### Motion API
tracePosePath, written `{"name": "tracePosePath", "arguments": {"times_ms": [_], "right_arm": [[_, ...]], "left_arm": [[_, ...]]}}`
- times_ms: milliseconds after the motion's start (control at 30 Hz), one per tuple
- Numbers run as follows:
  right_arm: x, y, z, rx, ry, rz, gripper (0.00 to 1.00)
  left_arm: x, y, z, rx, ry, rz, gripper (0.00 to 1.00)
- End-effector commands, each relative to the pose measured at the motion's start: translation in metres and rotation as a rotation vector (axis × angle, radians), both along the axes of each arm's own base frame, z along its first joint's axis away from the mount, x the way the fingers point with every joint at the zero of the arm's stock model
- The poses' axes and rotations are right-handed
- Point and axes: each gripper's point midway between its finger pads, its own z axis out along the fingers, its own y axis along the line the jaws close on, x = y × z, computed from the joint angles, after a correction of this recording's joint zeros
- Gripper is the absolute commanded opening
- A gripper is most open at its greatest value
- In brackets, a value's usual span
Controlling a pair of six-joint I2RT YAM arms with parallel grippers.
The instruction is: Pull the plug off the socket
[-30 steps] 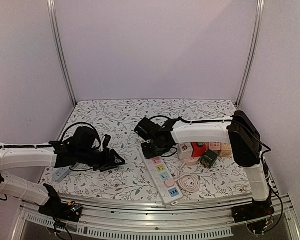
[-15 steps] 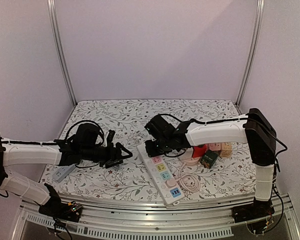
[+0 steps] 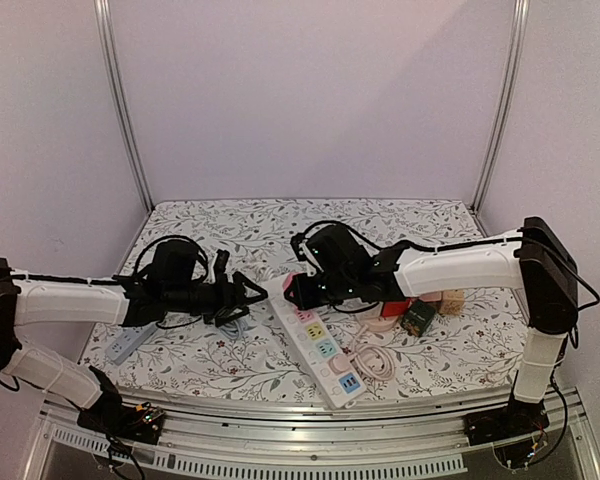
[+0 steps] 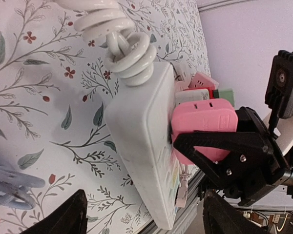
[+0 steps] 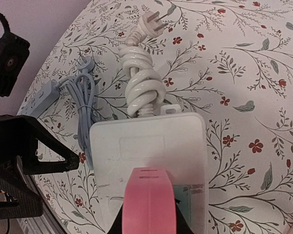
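Observation:
A white power strip slants up from the flowered tablecloth with its coiled white cord at the far end. A pink plug sits in a socket near that end, pressed against the strip's face. My right gripper is shut on the pink plug, its black fingers on both sides. My left gripper hovers just left of the strip's cord end. It is open, and its fingers are beside the strip without touching it.
A grey power strip with a bundled grey cord lies at the left. Coloured adapters and blocks cluster behind the right arm. A pink coiled cable lies beside the white strip. A metal rail borders the near edge.
My left gripper has opened wider and moved right, up to the strip's cord end. The right arm's elbow has swung right while its gripper stays on the plug.

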Motion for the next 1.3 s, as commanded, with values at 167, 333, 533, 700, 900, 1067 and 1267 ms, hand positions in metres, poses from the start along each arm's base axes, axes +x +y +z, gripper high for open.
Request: {"name": "tracePosePath", "arguments": {"times_ms": [167, 333, 533, 700, 900, 1067, 1267], "right_arm": [[-0.012, 0.026, 0.078, 0.257, -0.074, 0.115, 0.00], [-0.016, 0.024, 0.079, 0.260, -0.071, 0.127, 0.00], [-0.020, 0.022, 0.077, 0.261, -0.065, 0.138, 0.00], [-0.021, 0.020, 0.078, 0.263, -0.066, 0.139, 0.00], [-0.023, 0.022, 0.078, 0.267, -0.061, 0.155, 0.00], [-0.023, 0.019, 0.074, 0.258, -0.058, 0.143, 0.00], [-0.018, 0.014, 0.068, 0.262, -0.028, 0.107, 0.00]], "left_arm": [[0.025, -0.005, 0.023, -0.056, -0.061, 0.037, 0.70], [0.028, -0.009, 0.020, -0.077, -0.047, 0.037, 0.63], [0.031, -0.015, 0.029, -0.110, -0.069, 0.022, 0.50], [0.028, -0.015, 0.027, -0.112, -0.066, 0.015, 0.42], [0.025, -0.017, 0.028, -0.126, -0.071, -0.007, 0.33], [0.023, -0.019, 0.030, -0.128, -0.085, -0.028, 0.21], [0.019, -0.015, 0.030, -0.116, -0.120, -0.047, 0.12]]}}
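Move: The white power strip's corded end, held up off the table, is about 4 cm ahead of the left hand, 3 cm to its right and a touch lower. The pink plug in that strip is some 4 cm ahead and 7 cm right of it; the coiled white cord is about 8 cm straight ahead, the blue cable on the table 6 cm left and 1 cm back. From the right hand, which already grips the pink plug, the corded end is 5 cm left, 1 cm ahead and slightly lower. Forward and up by about 2 cm each, then slightly right, the left hand brings its open fingers around the strip's corded end and closes them until they pinch the end from both sides. Meanwhile the right hand keeps its grip on the pink plug, lifting it and the strip some 3.5 cm, drawing back 2 cm and rolling about 10 degrees. ##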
